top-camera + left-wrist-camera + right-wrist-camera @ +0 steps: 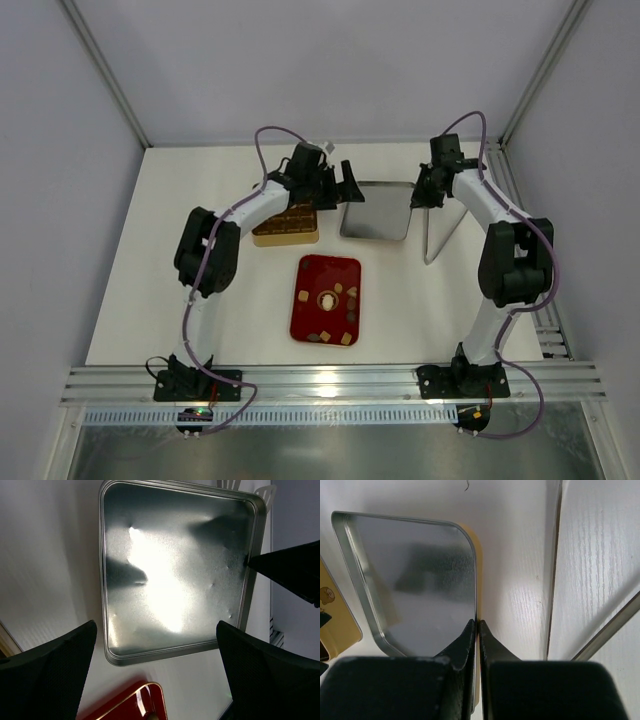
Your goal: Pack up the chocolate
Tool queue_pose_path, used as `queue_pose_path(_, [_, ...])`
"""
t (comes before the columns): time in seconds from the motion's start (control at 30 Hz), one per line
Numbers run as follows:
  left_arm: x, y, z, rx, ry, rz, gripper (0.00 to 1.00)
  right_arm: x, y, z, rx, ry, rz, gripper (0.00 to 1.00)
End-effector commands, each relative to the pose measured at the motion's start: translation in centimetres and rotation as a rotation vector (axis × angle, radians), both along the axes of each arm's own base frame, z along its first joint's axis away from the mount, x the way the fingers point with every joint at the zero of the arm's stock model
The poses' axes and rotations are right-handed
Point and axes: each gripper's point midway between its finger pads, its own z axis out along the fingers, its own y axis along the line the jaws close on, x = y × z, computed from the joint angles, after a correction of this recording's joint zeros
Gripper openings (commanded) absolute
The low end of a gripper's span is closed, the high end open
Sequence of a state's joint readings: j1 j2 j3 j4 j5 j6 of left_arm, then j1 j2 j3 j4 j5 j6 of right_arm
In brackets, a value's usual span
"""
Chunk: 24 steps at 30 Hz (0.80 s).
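Note:
The chocolate point(327, 300), several small brown, tan and cream pieces, lies on the red tray point(311, 318) in the middle of the table. The gold box point(286, 226) stands back left of it. A silver tin lid point(376, 212) is held up behind the tray, inside facing up. My right gripper point(478, 625) is shut on the lid's right rim point(475, 595); it also shows in the top view point(418, 195). My left gripper point(155, 675) is open and empty by the back part of the lid's left edge, and shows in the top view point(340, 183).
Thin metal rods point(440, 235) stand in a V right of the lid. A corner of the red tray point(135, 705) shows between the left fingers. The gold box's side point(335, 615) shows left of the lid in the right wrist view. White walls enclose the table.

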<state>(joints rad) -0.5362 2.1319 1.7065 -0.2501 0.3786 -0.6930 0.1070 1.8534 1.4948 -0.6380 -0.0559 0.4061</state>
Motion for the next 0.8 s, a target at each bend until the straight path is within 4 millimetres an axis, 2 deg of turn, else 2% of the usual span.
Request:
queue_pose_path(0.0, [1.3,-1.2,2.0,-0.053,-0.044,-0.005,1.0,0.1,0.2,4.5,0.053,-0.106,0.007,0.04])
queue_pose_path(0.2, [2.0,-0.9,1.3,-0.042,-0.038,0.016,1.0,-0.3,0.1,6.6,0.083,-0.146,0.012,0.04])
queue_pose_path(0.4, [2.0,-1.4,1.4,-0.064,-0.017,-0.001,0.97,-0.6,0.4,7.5,0.123,-0.164,0.019,0.04])
queue_pose_path(0.6, [1.2,-2.5,2.3,-0.156,0.005,-0.05,0.84,-1.1,1.1,7.8,0.166,-0.176,0.041,0.04])
queue_pose_path(0.77, [-0.1,-2.7,3.6,-0.232,0.033,-0.062,0.67,-1.5,1.7,7.2,0.2,-0.17,0.061,0.04])
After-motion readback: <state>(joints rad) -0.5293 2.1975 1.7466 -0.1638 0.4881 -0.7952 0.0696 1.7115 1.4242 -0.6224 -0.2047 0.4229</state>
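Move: The left hand's open fingers are by the left rim of the lid, whose middle lies about 9 cm to that hand's right, 4 cm back and 3 cm below. The box stands about 17 cm to its left and 2 cm back, 8 cm lower; the red chocolate tray is some 27 cm back, 5 cm left and 10 cm below. For the right hand, pinching the lid's right rim, the box is about 37 cm left, 2 cm back and 8 cm below, the lid's middle about 10 cm left and level with it. The right hand keeps its pinch on the lid's right rim and lifts it about 5 cm, then sinks back a little while drawing some 2 cm towards the base and rolling so that its left side rises. The left hand creeps about 2 cm to the right, in over the lid's left rim, tips its right side up slightly and, late on, starts closing from wide open to roughly two-thirds, with the rim between its fingers. ##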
